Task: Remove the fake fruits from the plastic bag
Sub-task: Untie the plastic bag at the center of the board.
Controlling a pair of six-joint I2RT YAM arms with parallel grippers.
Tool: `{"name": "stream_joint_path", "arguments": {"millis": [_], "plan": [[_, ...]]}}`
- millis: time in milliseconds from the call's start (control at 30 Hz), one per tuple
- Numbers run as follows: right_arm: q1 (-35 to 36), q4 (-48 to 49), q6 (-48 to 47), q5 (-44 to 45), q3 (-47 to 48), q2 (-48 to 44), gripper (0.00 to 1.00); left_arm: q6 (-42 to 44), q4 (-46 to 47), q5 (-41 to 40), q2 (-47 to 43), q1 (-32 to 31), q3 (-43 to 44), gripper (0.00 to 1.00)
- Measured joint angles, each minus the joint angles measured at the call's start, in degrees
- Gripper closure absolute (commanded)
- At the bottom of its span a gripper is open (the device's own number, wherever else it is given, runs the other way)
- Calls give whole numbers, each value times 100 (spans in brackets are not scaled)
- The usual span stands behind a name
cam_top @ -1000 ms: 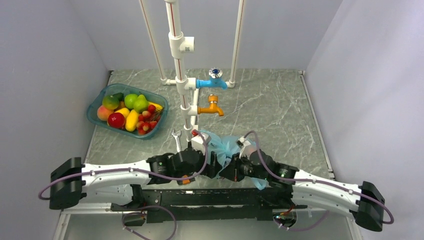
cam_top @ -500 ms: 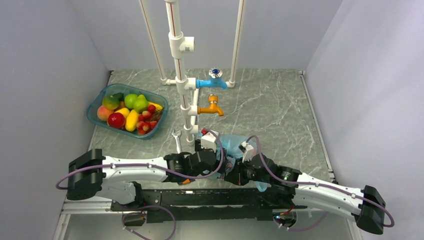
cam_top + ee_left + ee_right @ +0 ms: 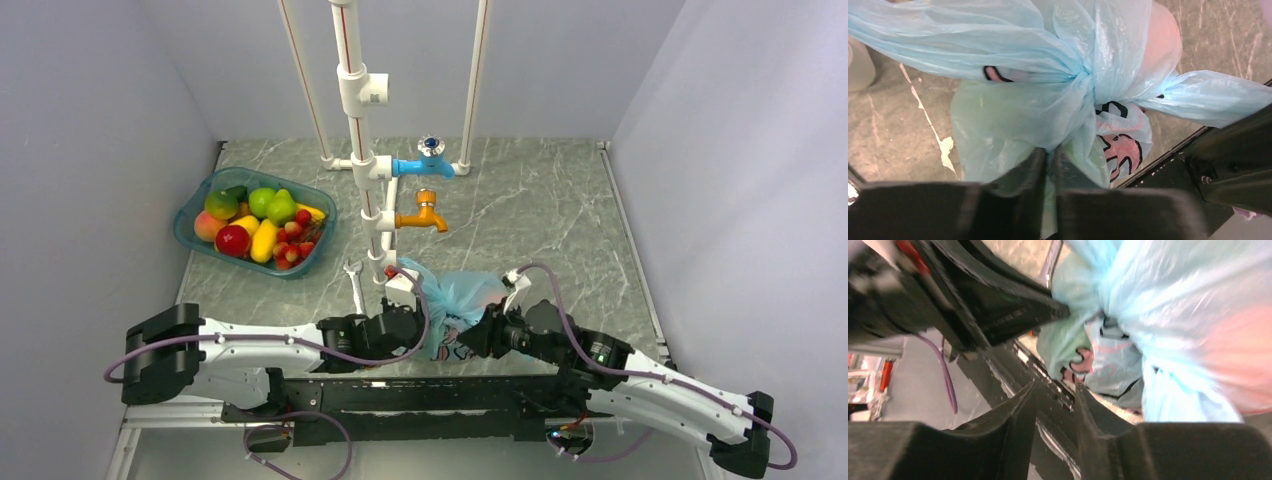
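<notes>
The plastic bag [image 3: 455, 300], light blue with dark cartoon print, lies knotted near the table's front edge between my two grippers. The fake fruits are inside it. An orange one [image 3: 1162, 42] and a green one [image 3: 993, 130] show only as colour through the film. My left gripper [image 3: 1050, 150] is shut on a fold of the bag just below the knot [image 3: 1083, 82]. In the top view the left gripper [image 3: 428, 322] touches the bag's left side. My right gripper [image 3: 1055, 387] stands open with nothing between its fingers, just short of the bag [image 3: 1168, 315].
A teal basket [image 3: 190, 238] of other fruits stands at the back left. A white pipe stand with a blue tap [image 3: 425, 165] and an orange tap [image 3: 420, 218] rises behind the bag. A small wrench [image 3: 353, 280] lies left of the stand. The black front rail [image 3: 400, 395] runs just below the bag.
The left gripper has closed onto the bag below the knot. The right gripper has opened, let go and drawn back to the right, and more of the bag shows between the arms.
</notes>
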Motion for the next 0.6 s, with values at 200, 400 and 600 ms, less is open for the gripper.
{"name": "stream_joint_path", "arguments": {"millis": [200, 400, 600], "plan": [[0, -354, -481, 826, 1191, 752, 25, -149, 498, 195, -31, -42, -295, 100], [0, -374, -828, 1226, 1558, 1515, 25, -251, 782, 304, -92, -269, -387, 100], [0, -302, -782, 1587, 1443, 1731, 27, -310, 833, 304, -286, -415, -428, 100]]}}
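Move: The bag's knot sits about 3 cm ahead and 5 cm to the right of the left hand, whose closing fingers already straddle a bag fold at their tips. From the right hand the knot lies some 7 cm ahead, 3 cm left and 3 cm lower. The pink fruit inside the bag bulges about 7 cm right of the knot and 3 cm farther out. Left pinches the fold and draws back 3 cm; right opens, rising and reaching 6 cm forward over the knot. ##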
